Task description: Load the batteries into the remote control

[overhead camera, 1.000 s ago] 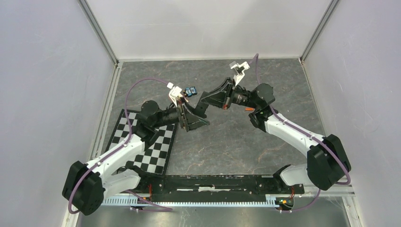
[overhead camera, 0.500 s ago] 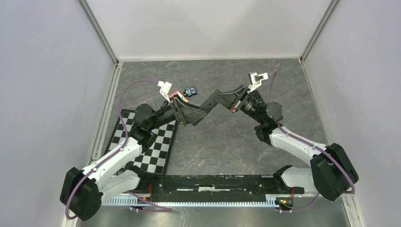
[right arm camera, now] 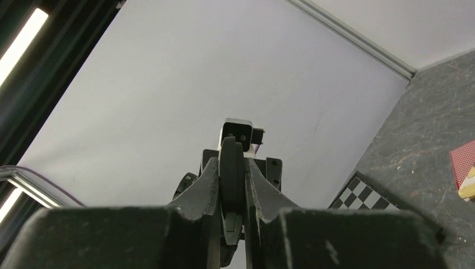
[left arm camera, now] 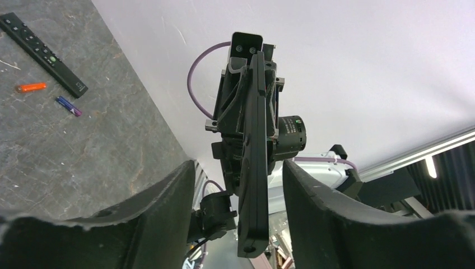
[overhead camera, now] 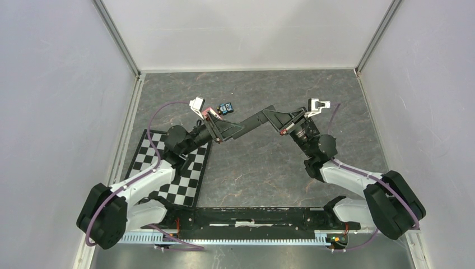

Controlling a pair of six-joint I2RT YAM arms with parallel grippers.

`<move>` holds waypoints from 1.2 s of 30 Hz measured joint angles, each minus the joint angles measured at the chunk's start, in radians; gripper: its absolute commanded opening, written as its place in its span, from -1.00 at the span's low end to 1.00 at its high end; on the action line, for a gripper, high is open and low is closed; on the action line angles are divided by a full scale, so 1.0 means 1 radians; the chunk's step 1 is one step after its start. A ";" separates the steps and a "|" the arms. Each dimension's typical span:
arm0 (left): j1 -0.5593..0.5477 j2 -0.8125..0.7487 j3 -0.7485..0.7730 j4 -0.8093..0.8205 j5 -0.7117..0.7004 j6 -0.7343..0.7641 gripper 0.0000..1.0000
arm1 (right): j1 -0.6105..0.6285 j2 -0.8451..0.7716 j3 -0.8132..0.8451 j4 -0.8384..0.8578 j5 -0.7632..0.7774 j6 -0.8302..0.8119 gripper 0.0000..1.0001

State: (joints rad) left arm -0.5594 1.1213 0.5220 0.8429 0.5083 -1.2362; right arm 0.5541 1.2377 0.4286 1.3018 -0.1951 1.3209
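Note:
A black remote control (overhead camera: 255, 119) hangs in mid-air between the two arms. My right gripper (overhead camera: 278, 117) is shut on one end of it; in the right wrist view the remote control (right arm camera: 231, 159) stands edge-on, pinched between the fingers (right arm camera: 208, 182). Its other end reaches between the fingers of my left gripper (overhead camera: 224, 130). In the left wrist view the remote control (left arm camera: 255, 162) has a gap on each side, so my left gripper (left arm camera: 238, 171) is open around it. An orange battery (left arm camera: 31, 87) and a blue-purple battery (left arm camera: 69, 105) lie on the table.
A second black remote (left arm camera: 42, 53) lies on the table beside the batteries. A blue-and-black gadget (overhead camera: 226, 107) and a red piece (overhead camera: 210, 112) sit behind the left gripper. A checkerboard mat (overhead camera: 173, 168) lies under the left arm. Walls enclose the grey tabletop (overhead camera: 263, 168).
My right arm has moved a little to the right, and the remote's free end sits between the left fingers. The left gripper has risen to meet it and its fingers have narrowed.

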 measured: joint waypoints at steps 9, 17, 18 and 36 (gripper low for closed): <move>-0.014 0.015 0.001 -0.005 -0.012 -0.031 -0.18 | 0.002 0.025 0.000 0.014 0.041 -0.006 -1.00; -0.014 -0.008 0.096 -0.227 -0.008 0.065 -0.96 | 0.002 0.058 -0.019 0.026 0.058 0.004 -0.98; -0.015 -0.013 0.102 -0.254 -0.007 0.076 -0.96 | 0.002 0.059 -0.028 0.031 0.058 0.007 -0.94; -0.018 0.005 0.080 -0.596 -0.011 0.163 -0.96 | -0.012 0.198 -0.320 0.122 0.038 -0.035 0.06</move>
State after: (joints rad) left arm -0.5777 1.1259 0.6022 0.2470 0.4976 -1.0733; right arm 0.5419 1.4357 0.1089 1.4242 -0.1570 1.2854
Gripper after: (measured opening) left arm 0.220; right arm 0.478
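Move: The remote control hangs between the hands, still gripped at its far right end by the right fingers. Its middle is about 5 cm right and 3 cm ahead of the left hand, roughly level. The candy box is on the table some 12 cm left, 20 cm ahead. The remote's middle lies about 5 cm left and 2 cm back from the right hand; from that hand the orange battery is some 13 cm right, 9 cm ahead, and the finished remote about 18 cm right, 15 cm ahead, both far below. Left fingers pinch the remote and lower it about 10 cm; right fingers open, dropping clear some 17 cm. ##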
